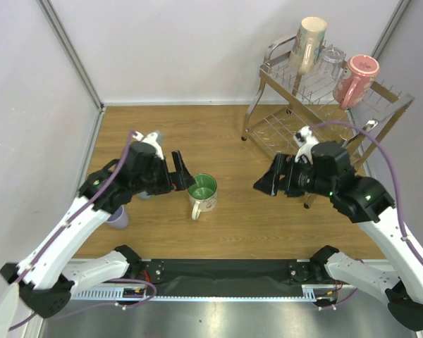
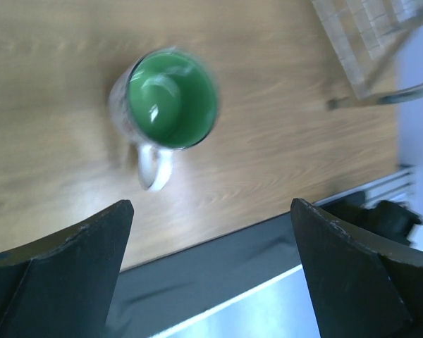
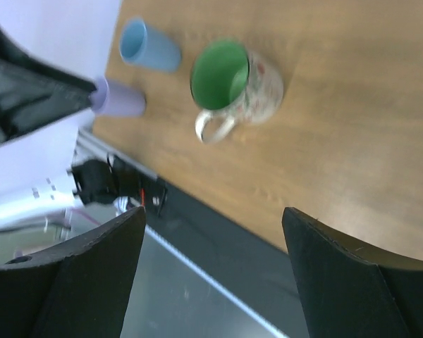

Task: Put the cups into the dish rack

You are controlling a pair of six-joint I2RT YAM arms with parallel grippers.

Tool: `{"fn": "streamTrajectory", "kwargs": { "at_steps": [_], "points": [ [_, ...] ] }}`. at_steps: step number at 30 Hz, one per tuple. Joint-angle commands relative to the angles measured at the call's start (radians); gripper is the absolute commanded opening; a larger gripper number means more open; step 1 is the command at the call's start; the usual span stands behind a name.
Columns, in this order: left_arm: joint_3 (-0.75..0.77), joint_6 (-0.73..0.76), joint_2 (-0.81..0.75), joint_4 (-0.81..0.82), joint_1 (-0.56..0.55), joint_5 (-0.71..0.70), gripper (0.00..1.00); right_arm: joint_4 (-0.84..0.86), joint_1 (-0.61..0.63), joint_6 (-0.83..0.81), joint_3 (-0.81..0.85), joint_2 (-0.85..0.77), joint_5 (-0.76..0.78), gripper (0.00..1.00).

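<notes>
A white mug with a green inside (image 1: 203, 191) (image 2: 170, 98) (image 3: 236, 77) stands upright mid-table between both grippers. My left gripper (image 1: 184, 172) (image 2: 211, 204) hangs open just left of it, empty. To the mug's right, my right gripper (image 1: 267, 177) (image 3: 214, 211) is open too and faces it with nothing held. The dish rack (image 1: 268, 123) (image 2: 370, 42) stands at the back right. Its top tier holds a beige mug (image 1: 309, 44), a clear glass (image 1: 330, 62) and a pink mug (image 1: 356, 79). A lavender tumbler (image 1: 118, 217) (image 3: 120, 100) and a light-blue tumbler (image 3: 149, 46) sit under the left arm.
Grey walls close in the table on the left, back and right. A black mat (image 1: 225, 271) and a metal rail run along the near edge by the arm bases. The left arm (image 3: 28, 98) shows at the left of the right wrist view.
</notes>
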Motion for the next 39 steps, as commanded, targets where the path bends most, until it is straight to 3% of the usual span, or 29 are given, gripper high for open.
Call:
{"fn": "streamTrajectory", "kwargs": {
  "at_steps": [1, 6, 12, 16, 22, 30, 36, 38, 39],
  "points": [
    [-0.042, -0.049, 0.072, -0.093, 0.006, 0.014, 1.00, 0.064, 0.033, 0.075, -0.078, -0.047, -0.028, 0.85],
    [-0.051, -0.035, 0.133, -0.079, 0.006, 0.014, 1.00, 0.078, 0.036, 0.112, -0.236, -0.090, -0.073, 0.85],
    [-0.053, 0.010, 0.213, -0.001, 0.014, 0.014, 0.99, -0.009, 0.036, 0.063, -0.247, -0.125, -0.018, 0.87],
    [0.004, 0.121, 0.305, 0.006, 0.021, 0.024, 0.84, -0.030, 0.035, 0.076, -0.263, -0.168, -0.001, 0.88],
    [0.079, 0.211, 0.458, -0.030, 0.027, -0.090, 0.83, -0.031, 0.035, 0.087, -0.269, -0.174, -0.005, 0.88],
    [0.111, 0.285, 0.624, -0.008, 0.037, -0.141, 0.78, -0.120, 0.030, 0.038, -0.181, -0.167, 0.048, 0.89],
    [0.044, 0.305, 0.698, 0.096, 0.064, -0.090, 0.62, -0.166, 0.029, 0.050, -0.178, -0.181, 0.095, 0.89],
    [0.018, 0.308, 0.701, 0.159, 0.084, -0.029, 0.51, -0.165, 0.029, 0.067, -0.187, -0.199, 0.087, 0.89],
    [0.003, 0.307, 0.703, 0.171, 0.090, -0.012, 0.40, -0.166, 0.029, 0.073, -0.192, -0.220, 0.093, 0.89]
  ]
}}
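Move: The green cup stands roughly 6 cm ahead of my left hand, 4 cm to its right and some 22 cm below it. At that same depth, the blue cup is about 8 cm ahead and 15 cm to the left, and the purple cup about 22 cm to the left, about level fore and aft. From my right hand, the green cup lies some 8 cm ahead, 18 cm left and 26 cm down. I drop my left hand nearly straight down at first, then slant it forward as it keeps sinking, about 19 cm down in all, to the left side of the green cup's rim. My wrist rolls left side up and tips farther down; the fingers close to about half, one inside the cup, one outside. My right hand, empty and open, sinks about 7 cm and eases back, then left. ##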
